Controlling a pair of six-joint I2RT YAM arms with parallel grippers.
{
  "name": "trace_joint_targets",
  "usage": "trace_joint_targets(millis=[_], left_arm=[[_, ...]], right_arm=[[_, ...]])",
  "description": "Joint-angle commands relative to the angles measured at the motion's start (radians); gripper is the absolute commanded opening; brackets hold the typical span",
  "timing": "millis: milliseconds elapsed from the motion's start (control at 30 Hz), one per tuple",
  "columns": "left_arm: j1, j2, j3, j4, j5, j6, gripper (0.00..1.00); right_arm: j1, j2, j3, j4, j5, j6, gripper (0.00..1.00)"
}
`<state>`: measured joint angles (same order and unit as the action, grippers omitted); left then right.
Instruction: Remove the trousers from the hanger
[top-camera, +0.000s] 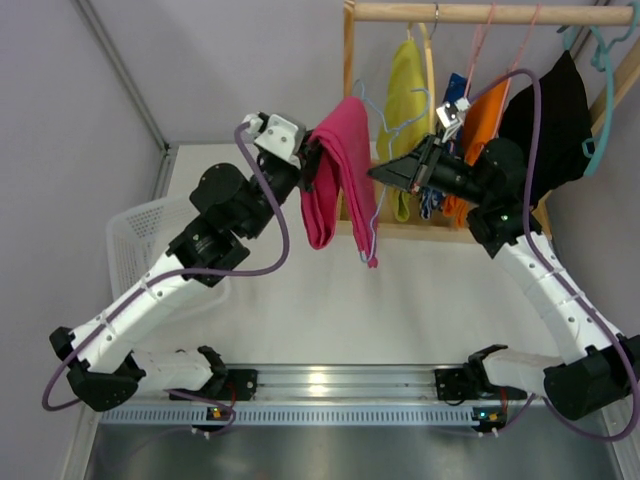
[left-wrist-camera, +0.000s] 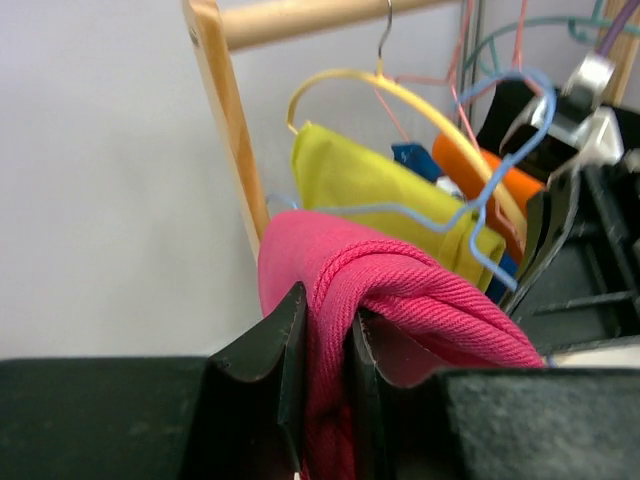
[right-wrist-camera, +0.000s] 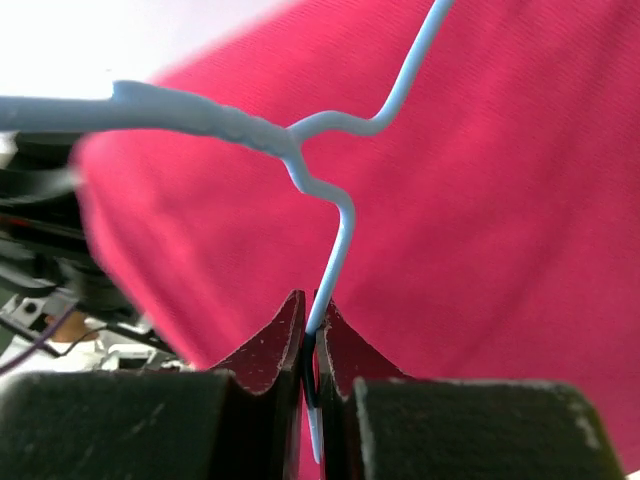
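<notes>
The magenta-pink trousers hang folded over a light blue wire hanger, held in the air in front of the rack. My left gripper is shut on a fold of the trousers from the left; the cloth fills the gap between the jaws of the left gripper. My right gripper is shut on the hanger wire from the right, with the pink cloth right behind it. A lime yellow-green pair still hangs on the rack.
The wooden rack stands at the back right, carrying an orange garment and a black one behind my right arm. A white basket sits at the table's left edge under my left arm.
</notes>
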<state>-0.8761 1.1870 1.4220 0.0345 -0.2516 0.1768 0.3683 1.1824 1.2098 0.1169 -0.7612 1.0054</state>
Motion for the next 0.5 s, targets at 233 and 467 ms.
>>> trace_joint_targets(millis=[233, 467], left_arm=[[0.043, 0.009, 0.346, 0.188, -0.011, -0.034, 0.0], [0.091, 0.007, 0.376, 0.189, -0.044, -0.01, 0.0]], right_arm=[[-0.016, 0.037, -0.004, -0.114, 0.085, -0.126, 0.0], [-0.017, 0.039, -0.006, -0.114, 0.08, -0.136, 0.0]])
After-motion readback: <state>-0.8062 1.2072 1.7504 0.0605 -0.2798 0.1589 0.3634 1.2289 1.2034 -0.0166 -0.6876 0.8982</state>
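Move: The left fingers already pinch the pink trousers, which still hang along the blue hanger. The hanger's middle lies about 6 cm right of the left hand, 3 cm back and 14 cm below; the white basket is some 38 cm left, level ahead, 46 cm down. From the right hand, gripping the hanger, the trousers' middle is about 5 cm left, level ahead and 3 cm down, and the yellow trousers roughly 13 cm ahead, 5 cm right, 5 cm down. Keeping its pinch on the pink trousers, the left hand pulls them up and off the blue hanger, rising about 14 cm while swinging some 7 cm left, the climb easing off at the end and the fingers tilting upward as the wrist rolls its right side up. The right hand keeps its shut grip on the hanger and draws it the other way, sinking roughly 5 cm and reaching about half as far forward, away from the trousers. ##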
